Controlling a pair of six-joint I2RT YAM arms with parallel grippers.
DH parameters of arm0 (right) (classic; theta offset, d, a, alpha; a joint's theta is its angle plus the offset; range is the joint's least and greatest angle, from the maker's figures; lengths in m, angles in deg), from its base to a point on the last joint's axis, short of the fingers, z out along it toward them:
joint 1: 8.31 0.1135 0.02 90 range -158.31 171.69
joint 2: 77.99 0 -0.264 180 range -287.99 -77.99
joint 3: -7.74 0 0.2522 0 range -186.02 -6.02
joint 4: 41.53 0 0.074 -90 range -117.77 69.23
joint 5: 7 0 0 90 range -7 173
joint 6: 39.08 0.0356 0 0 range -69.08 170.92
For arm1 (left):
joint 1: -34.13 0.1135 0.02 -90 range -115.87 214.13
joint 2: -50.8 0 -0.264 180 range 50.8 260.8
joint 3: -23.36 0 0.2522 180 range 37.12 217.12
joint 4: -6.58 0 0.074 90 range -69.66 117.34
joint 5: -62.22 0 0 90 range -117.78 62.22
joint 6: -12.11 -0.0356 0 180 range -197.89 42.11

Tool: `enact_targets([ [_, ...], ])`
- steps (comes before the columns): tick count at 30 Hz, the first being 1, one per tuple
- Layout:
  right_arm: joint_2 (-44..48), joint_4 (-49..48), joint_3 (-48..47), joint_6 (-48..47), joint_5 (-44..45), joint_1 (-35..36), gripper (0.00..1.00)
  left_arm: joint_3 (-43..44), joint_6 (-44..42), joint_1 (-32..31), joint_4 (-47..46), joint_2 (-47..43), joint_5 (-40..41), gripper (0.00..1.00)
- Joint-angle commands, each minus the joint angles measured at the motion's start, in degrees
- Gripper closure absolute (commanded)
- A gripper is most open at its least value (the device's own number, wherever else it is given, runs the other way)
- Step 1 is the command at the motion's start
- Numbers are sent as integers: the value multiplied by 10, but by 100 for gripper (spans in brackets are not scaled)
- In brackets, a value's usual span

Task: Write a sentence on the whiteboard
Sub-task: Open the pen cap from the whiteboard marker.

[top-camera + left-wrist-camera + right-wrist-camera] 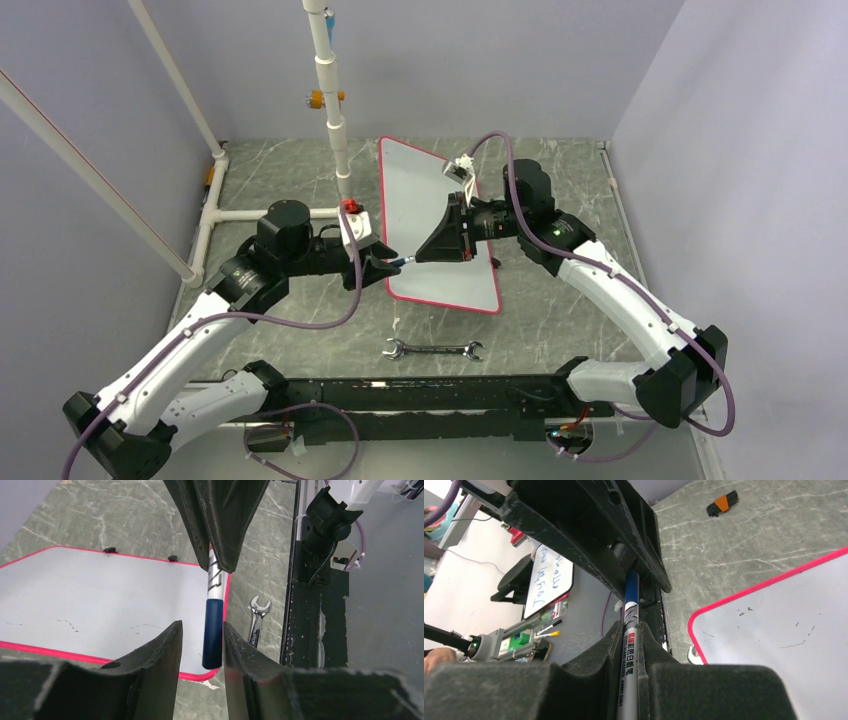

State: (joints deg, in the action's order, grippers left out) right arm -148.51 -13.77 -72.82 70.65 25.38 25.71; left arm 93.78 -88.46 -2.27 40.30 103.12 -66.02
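The whiteboard (430,215), white with a red-pink rim, lies in the middle of the table; in the left wrist view the whiteboard (90,595) shows only faint specks. The sentence is not written yet. My right gripper (422,255) is shut on a silver marker (630,650) and holds it level over the board's near-left corner. The marker's blue cap (213,635) sits between the fingers of my left gripper (201,630). It touches the right finger, with a gap to the left one. The left gripper (388,262) is open around the cap.
A steel wrench (433,349) lies on the table in front of the board, near the black base rail (420,395). A white pipe frame (335,120) stands at the back left. A small orange and black clip (722,503) lies on the table to the left of the board.
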Motion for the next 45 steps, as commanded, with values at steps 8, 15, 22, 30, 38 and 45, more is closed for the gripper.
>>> enact_targets([
  [8, 0, -34, 9, -9, -13, 5, 100, 13, 7, 2, -10, 26, -42, 100],
  [15, 0, -24, 18, -17, 2, 5, 100, -2, -9, 2, -12, 4, -28, 100],
  [22, 18, -36, 39, -1, -6, -19, 100, -5, -32, 2, 11, -8, 2, 100],
  [30, 53, -40, 53, 2, -27, -63, 100, -9, -40, 3, 22, -25, 40, 100],
  [38, 83, -70, 80, 22, -30, -108, 100, -12, -34, 3, 26, -30, 82, 100],
  [45, 76, -29, 73, 19, 115, -124, 100, -29, 86, 3, 46, -39, 293, 100],
])
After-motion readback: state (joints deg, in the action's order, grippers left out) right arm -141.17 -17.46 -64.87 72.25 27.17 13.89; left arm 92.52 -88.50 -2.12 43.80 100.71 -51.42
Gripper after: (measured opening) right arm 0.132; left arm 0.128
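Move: The capped end of the marker sits just past the left fingertips, about 2 cm to the left hand's right and 1 cm lower. The right hand already grips the body, with the cap some 5 cm to its left and 1 cm lower. Well below the left hand, by roughly 24 cm, the whiteboard's middle lies about 16 cm ahead and 10 cm right; the wrench lies about 13 cm back and 9 cm right. The blue cap is pinched first: the left hand sinks about 1.5 cm, edges right and closes its half-open fingers on it, while the right keeps its grip on the body. After a near-still hold, the hands draw apart, right hand about 5 cm right and left hand some 3 cm left, both also drifting forward and yawing, left counter-clockwise and right clockwise. ##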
